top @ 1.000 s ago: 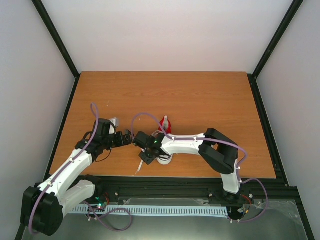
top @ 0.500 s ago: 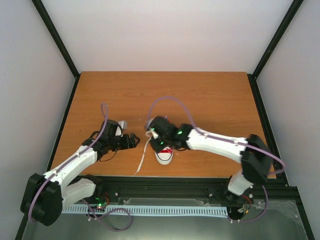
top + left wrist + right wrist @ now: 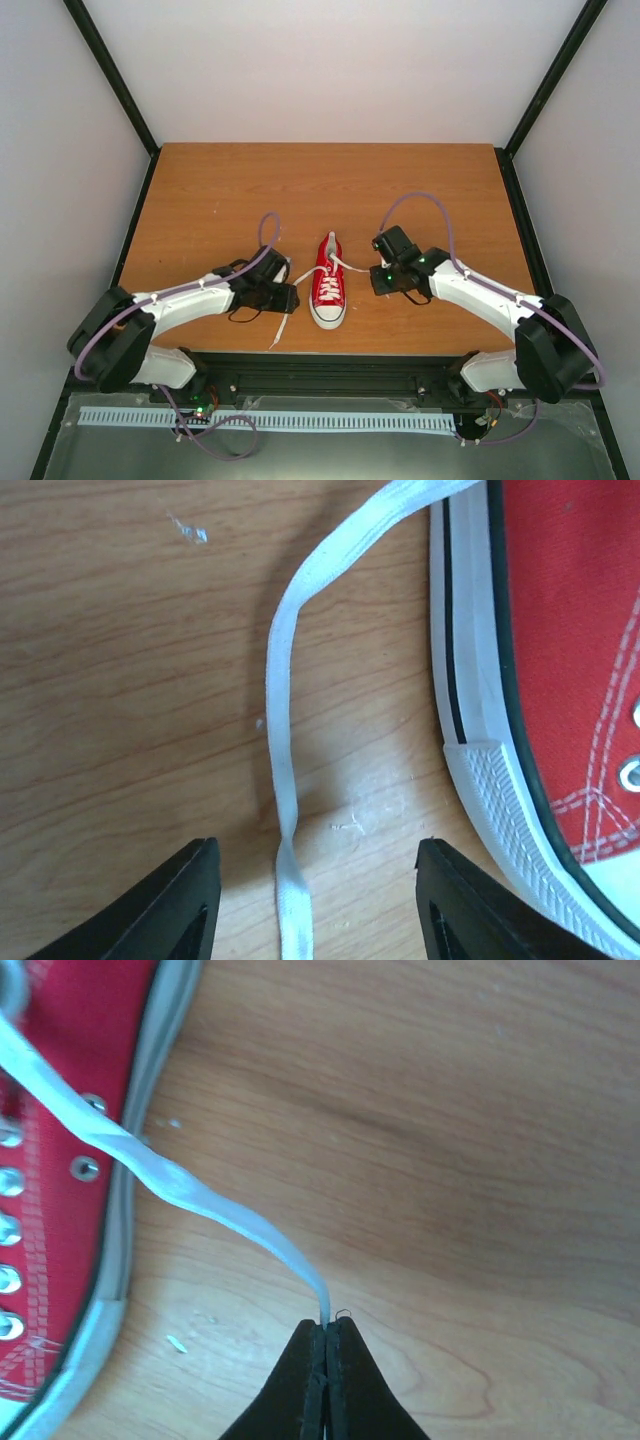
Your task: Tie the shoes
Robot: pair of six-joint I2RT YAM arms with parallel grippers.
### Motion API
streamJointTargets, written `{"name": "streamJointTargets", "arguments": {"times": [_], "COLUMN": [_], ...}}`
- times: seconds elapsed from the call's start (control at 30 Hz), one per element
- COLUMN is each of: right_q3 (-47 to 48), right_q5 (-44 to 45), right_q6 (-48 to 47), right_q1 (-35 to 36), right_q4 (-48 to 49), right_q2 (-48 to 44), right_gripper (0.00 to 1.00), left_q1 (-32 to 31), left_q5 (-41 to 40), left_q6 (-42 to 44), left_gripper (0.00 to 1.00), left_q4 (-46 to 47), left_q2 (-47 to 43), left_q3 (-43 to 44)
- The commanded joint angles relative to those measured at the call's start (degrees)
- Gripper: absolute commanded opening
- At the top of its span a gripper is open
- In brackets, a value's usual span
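The red shoe [image 3: 327,285] with its white toe cap lies in the table's front middle, toe toward the arms. My left gripper [image 3: 287,297] is just left of it, low over the table. Its jaws stand open on either side of the left white lace [image 3: 283,780], which lies flat on the wood without touching either finger [image 3: 175,905]. The shoe's sole [image 3: 480,770] is close to the right finger. My right gripper [image 3: 328,1328] is shut on the end of the right lace [image 3: 215,1208], which runs from the shoe's eyelets [image 3: 60,1090] out to the right gripper [image 3: 379,278].
The left lace trails toward the table's front edge [image 3: 272,343]. Black frame posts and white walls enclose the wooden table [image 3: 330,190]. A black rail runs along the near edge below the arms.
The right arm swung from over the shoe out to its right, drawing the right lace with it. The left arm moved right to the left lace, and its jaws have narrowed.
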Motion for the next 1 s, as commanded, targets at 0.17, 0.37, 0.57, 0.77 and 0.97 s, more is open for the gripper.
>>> {"name": "streamJointTargets", "arguments": {"times": [0.17, 0.37, 0.57, 0.77, 0.97], "right_q3": [-3.0, -6.2, -9.5, -10.0, -6.6], "right_q5": [3.1, 4.3, 2.3, 3.4, -13.3], "right_q6": [3.8, 4.7, 7.6, 6.9, -1.6], "right_q1": [-1.9, -5.4, -7.2, -8.7, -8.7], "right_q4": [2.3, 4.5, 6.7, 6.6, 13.1], "right_q2": [-1.2, -2.2, -3.0, -6.6, -13.5], "right_gripper": [0.03, 0.03, 0.03, 0.22, 0.77], "left_q1": [-5.2, -5.9, -5.9, -5.2, 0.4], "left_q5": [-11.3, -12.6, -21.7, -23.3, -3.8], "left_q6": [-1.7, -1.2, -2.5, 2.0, 5.7], "left_gripper": [0.5, 0.35, 0.04, 0.01, 0.01], "left_q4": [-5.9, -2.3, -2.6, -0.6, -0.1], "left_q2": [6.1, 12.2, 10.2, 2.2, -0.2], "left_q3": [4.3, 4.6, 5.8, 10.8, 16.4]}}
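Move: The left lace runs under the open left fingers, its nearest graspable part about 3 cm ahead, level sideways and 2 cm lower; its loose end lies some 10 cm back and 4 cm to the left, and the shoe's middle is about 4 cm ahead and 8 cm to the right. The right hand, still pinching the other lace's tip, is headed for bare table about 6 cm to its right and 7 cm below; the shoe's middle lies 10 cm to its left, 2 cm back and 5 cm below. The left hand dips about 2 cm beside the shoe and eases forward while its fingers shut on the left lace, then lifts some 8 cm and goes on forward with the lace pinched, its fingers swinging out about 15 degrees away from the base. Meanwhile the right hand keeps its pinch and draws the other lace about 6 cm to the right, away from the shoe, and 4 cm down, turning some 15 degrees clockwise, then opens its fingers to let go of the lace and rises back 4 cm. ##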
